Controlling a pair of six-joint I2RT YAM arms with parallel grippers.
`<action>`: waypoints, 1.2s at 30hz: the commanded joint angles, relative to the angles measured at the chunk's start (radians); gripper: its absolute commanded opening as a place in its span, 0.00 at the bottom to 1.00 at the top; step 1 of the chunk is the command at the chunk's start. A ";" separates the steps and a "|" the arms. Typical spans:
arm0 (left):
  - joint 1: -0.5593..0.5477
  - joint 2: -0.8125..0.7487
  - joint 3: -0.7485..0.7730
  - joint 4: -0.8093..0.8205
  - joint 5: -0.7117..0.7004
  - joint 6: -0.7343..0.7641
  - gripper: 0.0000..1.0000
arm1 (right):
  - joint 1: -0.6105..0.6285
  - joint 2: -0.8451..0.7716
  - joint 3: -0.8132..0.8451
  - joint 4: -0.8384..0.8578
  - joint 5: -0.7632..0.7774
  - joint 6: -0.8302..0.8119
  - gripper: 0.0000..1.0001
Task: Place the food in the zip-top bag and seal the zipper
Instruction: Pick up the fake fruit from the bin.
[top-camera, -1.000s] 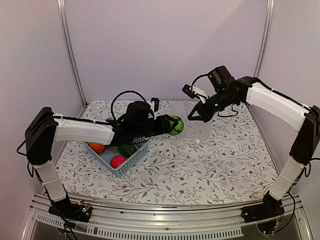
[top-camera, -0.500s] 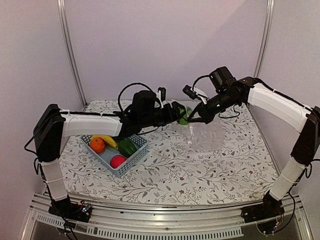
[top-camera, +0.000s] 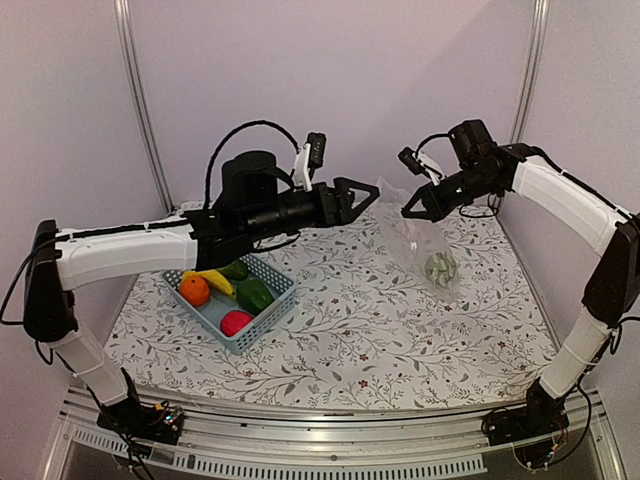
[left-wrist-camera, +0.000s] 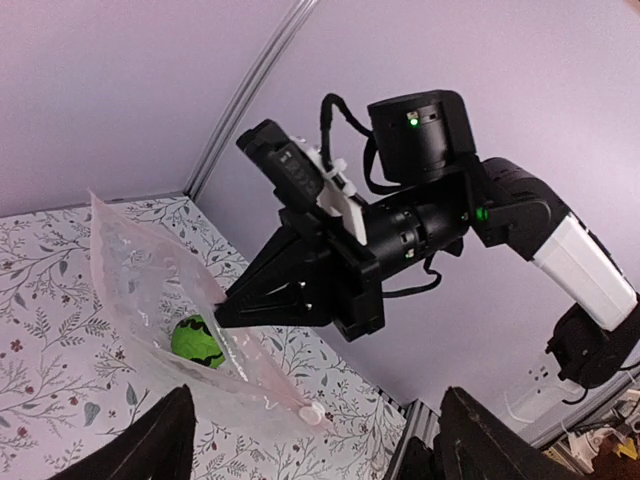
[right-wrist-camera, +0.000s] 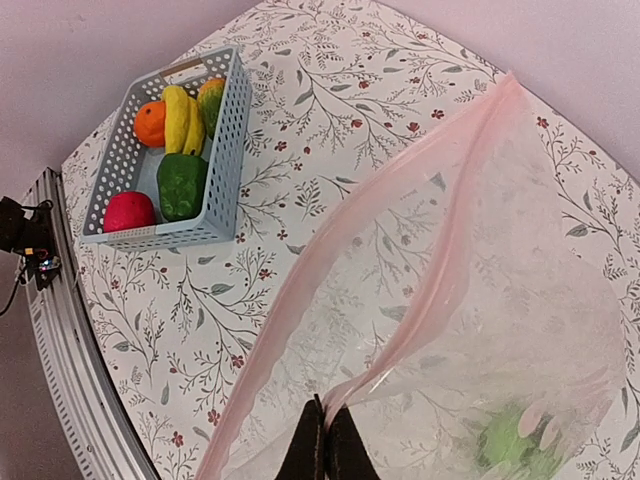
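The clear zip-top bag (top-camera: 420, 245) hangs from my right gripper (top-camera: 410, 212), which is shut on its pinkish zipper (right-wrist-camera: 440, 290) strip at the mouth edge. The mouth gapes open. A green ball (top-camera: 438, 267) lies in the bag's bottom and also shows in the left wrist view (left-wrist-camera: 198, 341) and the right wrist view (right-wrist-camera: 510, 440). My left gripper (top-camera: 360, 198) is open and empty, raised just left of the bag's mouth. The orange (top-camera: 194, 290), banana (top-camera: 211, 279), green piece (top-camera: 254, 295) and pinkish-red ball (top-camera: 236, 322) lie in the blue basket (top-camera: 275, 312).
The blue basket stands on the flowered tablecloth at the left, under my left arm, and shows in the right wrist view (right-wrist-camera: 228, 120). The bag's white slider (left-wrist-camera: 312, 411) sits at one end of the mouth. Walls close in behind and on both sides.
My left gripper carried the green ball to the bag, let it go, and rose open. My right gripper lifted the bag up and to the right; the ball dropped to its bottom.
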 joint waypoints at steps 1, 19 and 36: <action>-0.008 -0.102 -0.083 -0.117 -0.020 0.105 0.82 | 0.000 -0.015 -0.045 0.014 0.058 -0.015 0.00; 0.099 -0.380 -0.355 -0.976 -0.477 -0.007 0.85 | -0.006 -0.203 -0.231 0.059 0.042 -0.082 0.00; 0.222 -0.122 -0.389 -1.036 -0.264 0.036 0.80 | -0.006 -0.209 -0.253 0.058 -0.005 -0.085 0.00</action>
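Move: Far across the table from the empty, open left hand, the red fruit at the near end of the bin lies some 26 cm to its left, 4 cm back and roughly 31 cm below. At about the same depth, the green pepper lies about 23 cm left and 3 cm ahead, the banana 31 cm left and 5 cm ahead, and the orange 34 cm left and 3 cm ahead. From the right hand the red fruit is roughly 33 cm left, 11 cm back and 23 cm below. Swinging away from the bag mouth, the left hand sweeps left and down, about 27 cm each way and 5 cm back, into the bin over the red fruit. Its wrist turns some 75 degrees so the fingers, first pointing right, end pointing down, still wide open on either side of the fruit. The right hand keeps the bag's rim pinched, dipping first, then drawing back about 4 cm and slightly right. ##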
